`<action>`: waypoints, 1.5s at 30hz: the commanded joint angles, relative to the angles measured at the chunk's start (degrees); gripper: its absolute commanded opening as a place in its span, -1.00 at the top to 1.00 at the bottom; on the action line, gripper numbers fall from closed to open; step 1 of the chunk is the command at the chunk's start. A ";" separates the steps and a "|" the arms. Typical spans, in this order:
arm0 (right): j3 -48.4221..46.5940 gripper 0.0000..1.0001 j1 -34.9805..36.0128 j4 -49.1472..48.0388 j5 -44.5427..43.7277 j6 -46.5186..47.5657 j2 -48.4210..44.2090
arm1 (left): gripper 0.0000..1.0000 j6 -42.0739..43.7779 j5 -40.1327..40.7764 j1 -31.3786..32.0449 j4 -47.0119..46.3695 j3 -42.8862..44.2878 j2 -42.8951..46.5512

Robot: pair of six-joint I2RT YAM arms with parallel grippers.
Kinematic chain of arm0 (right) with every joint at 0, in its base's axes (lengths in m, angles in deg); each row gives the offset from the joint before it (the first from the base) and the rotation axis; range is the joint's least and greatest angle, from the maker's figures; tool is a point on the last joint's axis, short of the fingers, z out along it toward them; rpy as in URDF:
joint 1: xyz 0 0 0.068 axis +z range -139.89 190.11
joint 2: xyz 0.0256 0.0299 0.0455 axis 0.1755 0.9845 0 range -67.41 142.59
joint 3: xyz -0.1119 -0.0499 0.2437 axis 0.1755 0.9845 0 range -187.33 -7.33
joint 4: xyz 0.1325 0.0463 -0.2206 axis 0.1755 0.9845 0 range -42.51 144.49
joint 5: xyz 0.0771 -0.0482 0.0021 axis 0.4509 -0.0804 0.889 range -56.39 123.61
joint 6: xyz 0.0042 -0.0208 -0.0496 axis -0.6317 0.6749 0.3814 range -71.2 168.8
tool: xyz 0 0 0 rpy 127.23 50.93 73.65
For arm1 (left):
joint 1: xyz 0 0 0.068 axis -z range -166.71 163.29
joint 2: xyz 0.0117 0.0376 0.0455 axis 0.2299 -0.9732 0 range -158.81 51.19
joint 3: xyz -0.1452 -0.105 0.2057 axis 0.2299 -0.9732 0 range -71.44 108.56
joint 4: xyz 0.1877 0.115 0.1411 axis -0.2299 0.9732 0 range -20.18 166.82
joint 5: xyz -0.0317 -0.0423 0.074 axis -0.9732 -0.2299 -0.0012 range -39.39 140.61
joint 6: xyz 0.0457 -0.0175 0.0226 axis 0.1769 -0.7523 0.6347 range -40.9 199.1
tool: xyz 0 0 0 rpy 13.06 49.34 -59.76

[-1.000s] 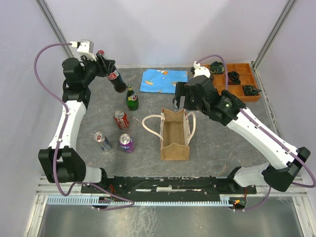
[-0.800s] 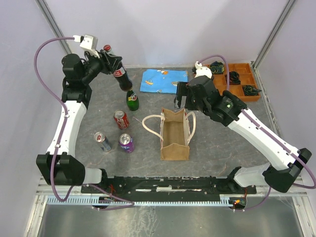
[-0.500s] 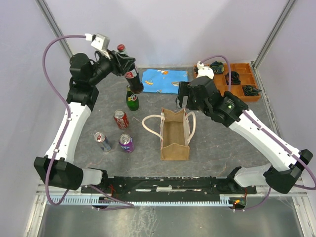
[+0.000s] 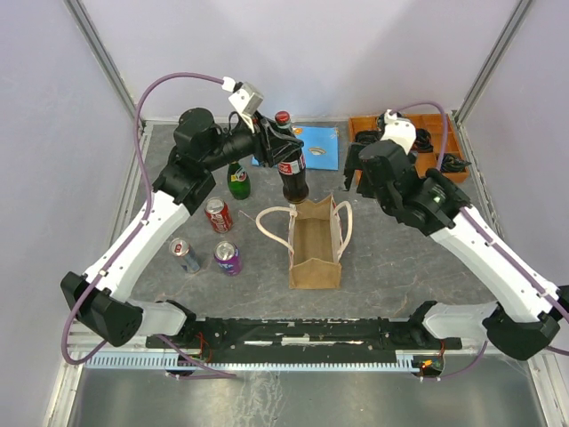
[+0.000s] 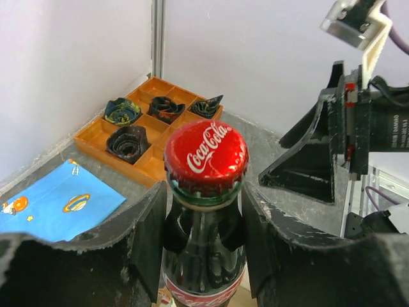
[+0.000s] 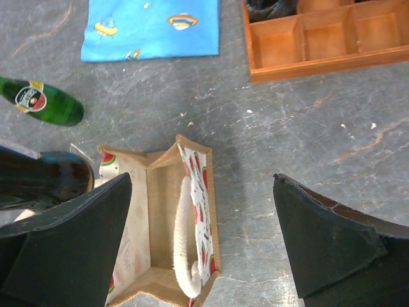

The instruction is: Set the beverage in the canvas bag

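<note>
The beverage is a dark cola bottle (image 4: 291,169) with a red cap (image 5: 206,153). My left gripper (image 4: 274,142) is shut on its neck, one finger (image 5: 148,233) on each side just below the cap. The bottle hangs a little tilted, its base over the far end of the canvas bag (image 4: 314,246). The bag is a tan tote with white rope handles, and its mouth (image 6: 160,217) gapes upward. My right gripper (image 4: 356,169) hovers open behind the bag's far right corner. In its view (image 6: 201,185) the bag sits below and the bottle's dark base (image 6: 48,176) at the left.
A green bottle (image 4: 236,179) stands left of the bag. Three cans are nearer: red (image 4: 217,214), purple (image 4: 228,257) and silver-blue (image 4: 185,254). A blue printed cloth (image 6: 153,29) lies at the back. An orange compartment tray (image 6: 307,64) sits back right.
My left arm has swung right, carrying the cola bottle from the far left corner to above the bag's far end. My right gripper has drawn back a little from the bag, still open.
</note>
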 commanded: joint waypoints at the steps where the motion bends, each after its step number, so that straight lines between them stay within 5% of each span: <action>1: -1.01 -0.99 -0.79 1.81 -5.99 -1.81 -3.48 | 0.95 -1.45 0.30 2.28 -9.69 2.87 1.68; 20: -0.07 -0.99 -4.52 8.34 -6.16 -6.79 -5.85 | 0.95 -1.22 4.80 13.38 -20.21 -10.57 -2.59; 45: 0.83 -0.99 -6.34 9.52 -6.53 -7.14 -7.94 | 0.95 10.63 13.70 16.27 -32.70 -17.90 -12.76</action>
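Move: The Coke bottle is already held by the neck in the left hand. The canvas bag it is bound for stands about 9 cm to that hand's right, 3 cm back and some 34 cm below. The red can is about 18 cm left and 4 cm farther out than the hand, and the purple can 16 cm left and 7 cm back. The green bottle is 13 cm left, 15 cm out. From the right hand, the bag lies about 11 cm left, level fore and aft, 24 cm below. The held Coke bottle goes down into the open bag, the left hand sinking some 21 cm while carrying it about 9 cm to the right. The hand first swings right and back over the bag, then mostly drops, easing forward again near the end; its fingers tip down slightly and keep their grip. The right hand, open and empty, clears off about 7 cm to its right, turning clockwise. ##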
